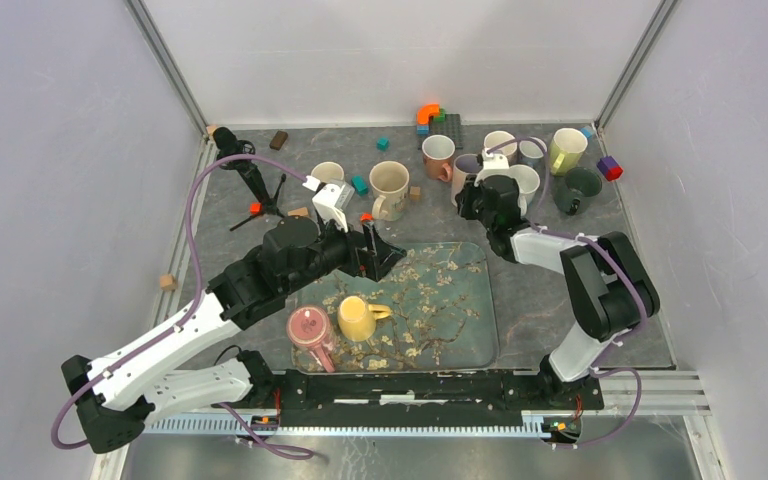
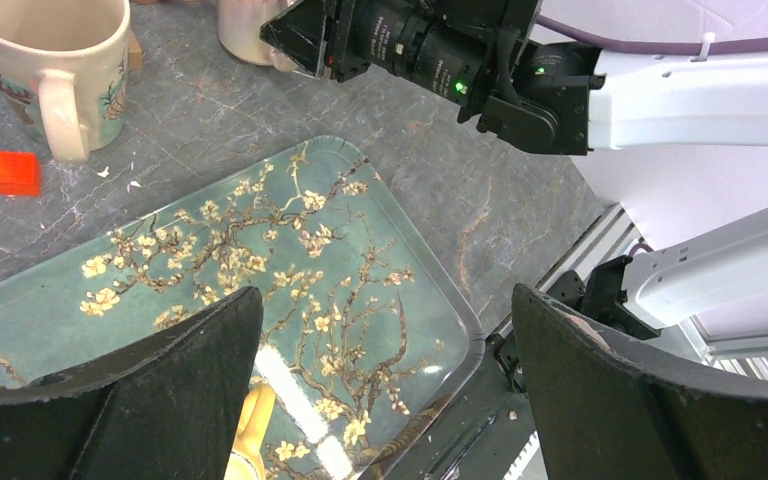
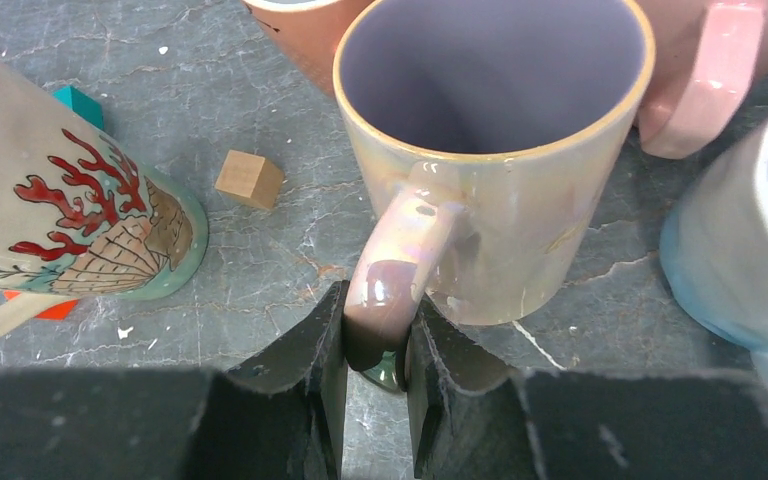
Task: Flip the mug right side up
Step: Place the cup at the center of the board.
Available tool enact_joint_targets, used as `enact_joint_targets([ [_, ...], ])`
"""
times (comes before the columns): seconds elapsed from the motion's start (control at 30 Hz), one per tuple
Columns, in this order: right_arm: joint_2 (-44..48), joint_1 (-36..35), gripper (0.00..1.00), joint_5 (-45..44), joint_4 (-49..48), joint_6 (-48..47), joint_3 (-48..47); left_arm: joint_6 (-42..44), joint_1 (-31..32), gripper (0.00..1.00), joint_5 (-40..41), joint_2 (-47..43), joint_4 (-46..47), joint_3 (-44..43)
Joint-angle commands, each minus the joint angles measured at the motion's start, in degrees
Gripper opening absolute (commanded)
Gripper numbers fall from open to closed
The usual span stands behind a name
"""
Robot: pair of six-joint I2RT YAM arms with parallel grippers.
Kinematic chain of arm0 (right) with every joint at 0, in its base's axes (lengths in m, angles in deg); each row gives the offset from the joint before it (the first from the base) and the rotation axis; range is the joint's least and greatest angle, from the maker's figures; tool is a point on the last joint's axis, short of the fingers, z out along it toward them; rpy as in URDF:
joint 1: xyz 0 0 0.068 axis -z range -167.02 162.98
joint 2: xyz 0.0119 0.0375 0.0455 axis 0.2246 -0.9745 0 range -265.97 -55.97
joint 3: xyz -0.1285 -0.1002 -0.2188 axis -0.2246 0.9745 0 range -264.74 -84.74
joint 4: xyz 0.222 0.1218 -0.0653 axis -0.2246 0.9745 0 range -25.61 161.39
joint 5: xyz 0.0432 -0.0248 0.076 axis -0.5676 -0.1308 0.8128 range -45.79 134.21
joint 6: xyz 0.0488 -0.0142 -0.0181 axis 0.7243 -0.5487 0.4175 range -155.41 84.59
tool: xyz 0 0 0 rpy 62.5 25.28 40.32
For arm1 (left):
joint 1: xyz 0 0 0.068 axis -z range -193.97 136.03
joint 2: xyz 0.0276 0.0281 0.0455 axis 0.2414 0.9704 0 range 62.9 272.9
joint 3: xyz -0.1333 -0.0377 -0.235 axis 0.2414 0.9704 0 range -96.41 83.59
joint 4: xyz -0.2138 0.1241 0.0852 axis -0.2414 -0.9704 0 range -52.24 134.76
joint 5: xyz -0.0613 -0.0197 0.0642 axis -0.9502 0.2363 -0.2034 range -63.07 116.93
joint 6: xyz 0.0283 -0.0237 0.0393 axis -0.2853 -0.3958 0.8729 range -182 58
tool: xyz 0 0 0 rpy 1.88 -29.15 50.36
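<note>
An iridescent pink mug (image 3: 500,200) with a purple inside stands mouth up on the grey table, among other mugs at the back right (image 1: 466,165). My right gripper (image 3: 375,340) is shut on its handle (image 3: 395,280), low on the loop; seen from above, that gripper (image 1: 475,195) is just in front of the mug. My left gripper (image 2: 385,300) hangs open over the floral tray (image 2: 260,230), nothing between its fingers, near the middle of the tray's back edge.
A yellow mug (image 1: 360,318) stands upside down on the tray beside a pink cup (image 1: 308,328). A seashell mug (image 3: 70,220), a wooden cube (image 3: 249,178), a pink mug (image 3: 710,80) and a pale blue mug (image 3: 750,250) crowd the held mug. A small tripod (image 1: 250,175) stands back left.
</note>
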Motion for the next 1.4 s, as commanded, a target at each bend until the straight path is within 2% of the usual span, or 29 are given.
enact_joint_targets([
  [0.0, -2.97, 0.95, 0.06, 1.57, 5.54, -0.71, -2.72, 2.09, -0.34, 1.00, -0.18, -0.37, -0.13, -1.22],
  [0.4, -4.71, 2.50, 0.22, 4.01, 7.23, 0.39, -3.77, 0.89, -0.46, 1.00, -0.08, -0.27, -1.55, -1.58],
  [0.77, -2.76, 2.85, 0.54, 5.56, 10.70, 1.24, -4.28, -0.17, -0.40, 1.00, 1.19, 0.29, -4.26, -1.92],
  [1.07, 2.31, 2.85, 0.82, 5.84, 14.59, 2.94, -2.56, -1.12, -0.42, 1.00, 3.43, 1.11, -9.50, -3.81],
  [1.17, 5.18, 2.80, 0.89, 5.97, 15.11, 2.96, -0.92, -2.09, -0.46, 1.00, 4.88, 1.05, -12.74, -3.74],
  [1.37, 11.61, 2.85, 0.96, 9.13, 17.48, 1.93, 2.53, -4.35, -0.41, 1.00, 6.77, -0.54, -18.69, -2.70],
])
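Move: The right hand already holds the lilac mug by its handle; the mug's middle, just above its standing spot, is about 7 cm ahead, 1 cm to the right and roughly level. The terracotta mug stands some 13 cm ahead and 8 cm left, the pink mug 15 cm ahead and 8 cm right, the white-blue mug 6 cm ahead and 13 cm right. From the raised left hand the lilac mug is roughly 22 cm ahead, 23 cm right and 20 cm lower. Right hand lowers the lilac mug, opens, dips, backs off about 5 cm, then rises; left hand sinks. ##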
